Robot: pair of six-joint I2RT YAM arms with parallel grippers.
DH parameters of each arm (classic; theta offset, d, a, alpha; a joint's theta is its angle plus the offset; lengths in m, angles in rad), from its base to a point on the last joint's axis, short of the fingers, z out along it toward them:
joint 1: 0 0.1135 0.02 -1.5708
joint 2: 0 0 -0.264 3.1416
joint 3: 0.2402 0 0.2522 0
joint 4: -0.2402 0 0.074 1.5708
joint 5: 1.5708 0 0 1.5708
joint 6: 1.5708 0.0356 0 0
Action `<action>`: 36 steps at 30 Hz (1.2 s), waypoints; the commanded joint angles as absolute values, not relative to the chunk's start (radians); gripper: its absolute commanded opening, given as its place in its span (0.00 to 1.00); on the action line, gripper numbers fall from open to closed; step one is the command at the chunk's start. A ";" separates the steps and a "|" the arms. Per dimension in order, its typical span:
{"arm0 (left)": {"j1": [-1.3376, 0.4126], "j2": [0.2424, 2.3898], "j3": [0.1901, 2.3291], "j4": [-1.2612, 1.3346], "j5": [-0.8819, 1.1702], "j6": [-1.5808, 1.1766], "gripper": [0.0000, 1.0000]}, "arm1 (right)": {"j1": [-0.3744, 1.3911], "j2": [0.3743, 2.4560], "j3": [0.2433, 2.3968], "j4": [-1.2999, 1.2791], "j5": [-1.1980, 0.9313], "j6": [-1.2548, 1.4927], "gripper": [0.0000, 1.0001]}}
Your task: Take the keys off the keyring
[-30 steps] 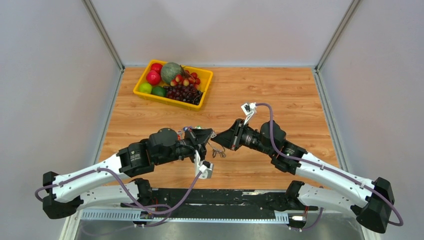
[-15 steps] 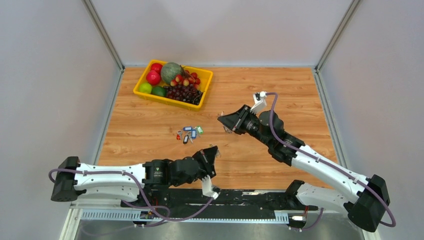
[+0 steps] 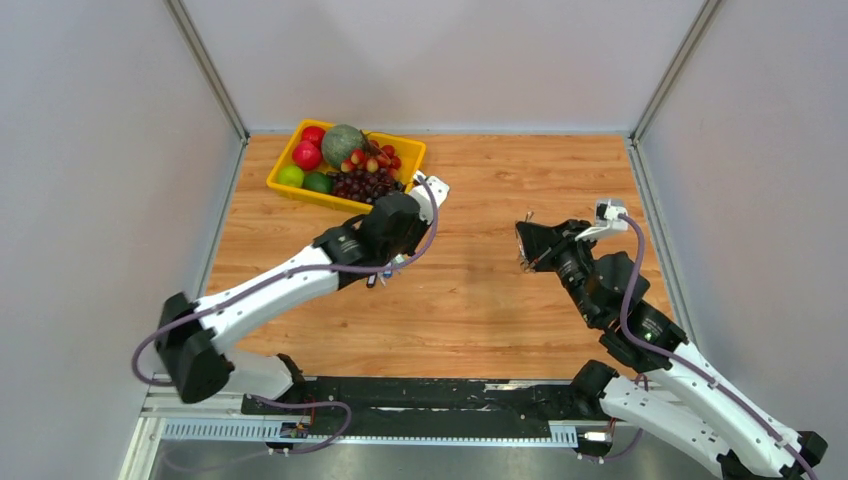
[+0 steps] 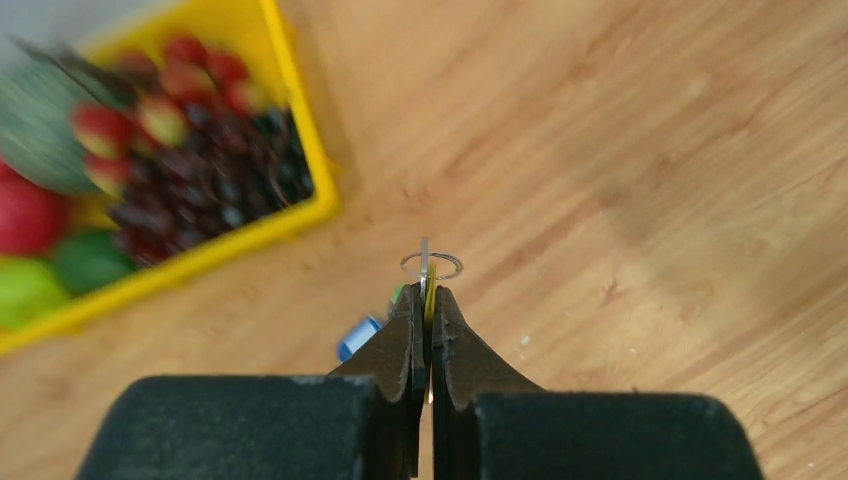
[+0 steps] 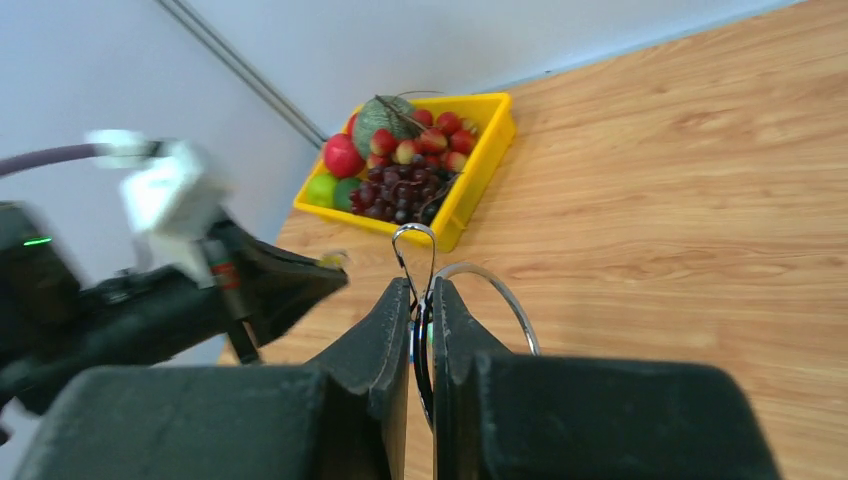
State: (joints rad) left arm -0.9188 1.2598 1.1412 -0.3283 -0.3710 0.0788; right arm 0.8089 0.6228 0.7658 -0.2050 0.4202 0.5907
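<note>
My left gripper point(image 4: 428, 292) is shut on a yellow-tagged key point(image 4: 431, 283) whose small silver ring point(image 4: 431, 265) sticks out past the fingertips. It hangs over the table just in front of the fruit basket. Loose keys lie below it: a blue-tagged one point(image 4: 358, 337) and a green one point(image 4: 398, 292), mostly hidden under the arm in the top view. My right gripper point(image 3: 524, 248), at the right middle of the table, is shut on the keyring point(image 5: 503, 293), a thin silver loop with a wire clasp point(image 5: 415, 250) poking up between the fingers.
A yellow basket point(image 3: 283, 160) of fruit and grapes stands at the back left, close to my left wrist. Grey walls close in the table on three sides. The left arm lies diagonally across the left half of the wooden table point(image 3: 480, 310).
The grippers met at the table's middle a second ago. Since then the left arm dropped to the front edge, then swung up beside the basket. The right arm drew back right with the keyring.
</note>
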 commanded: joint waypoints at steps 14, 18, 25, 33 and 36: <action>-0.579 1.603 0.991 -0.331 -0.177 -0.555 0.00 | 0.807 0.547 0.769 -0.351 0.416 0.465 0.00; -0.552 1.622 0.988 -0.322 -0.162 -0.568 0.20 | 0.806 0.563 0.768 -0.351 0.404 0.464 0.00; -0.549 1.456 0.931 -0.277 -0.185 -0.569 0.90 | 0.806 0.613 0.806 -0.346 0.340 0.401 0.00; -0.551 1.115 0.788 -0.101 -0.041 -0.435 1.00 | 0.806 0.705 0.902 -0.341 -0.056 0.230 0.00; -0.552 1.024 0.676 0.077 0.050 -0.375 1.00 | 0.805 0.748 0.961 -0.341 -0.210 0.205 0.00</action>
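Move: The loose keys lie in a small pile about 3 cm ahead of the left hand, 8 cm to its left and some 24 cm below; the hand still holds the yellow-tagged key. The fruit tray's middle is roughly 30 cm beyond the pile and 11 cm farther left, while the keyring in the right fingers is about 19 cm right of the left hand and 6 cm nearer. From the right hand, the pile is about 9 cm ahead, 26 cm left and 30 cm below. Down first, fast, some 20 cm and about 8 cm to the left, the left hand carries the yellow-tagged key to the pile, tipping its fingers steeply downward. Low there it opens wide and lets the key go, then climbs 12 cm, levelling partly. The right hand keeps its pinch on the keyring, drifts slightly right and down, then swings 6 cm left, turning counter-clockwise. ##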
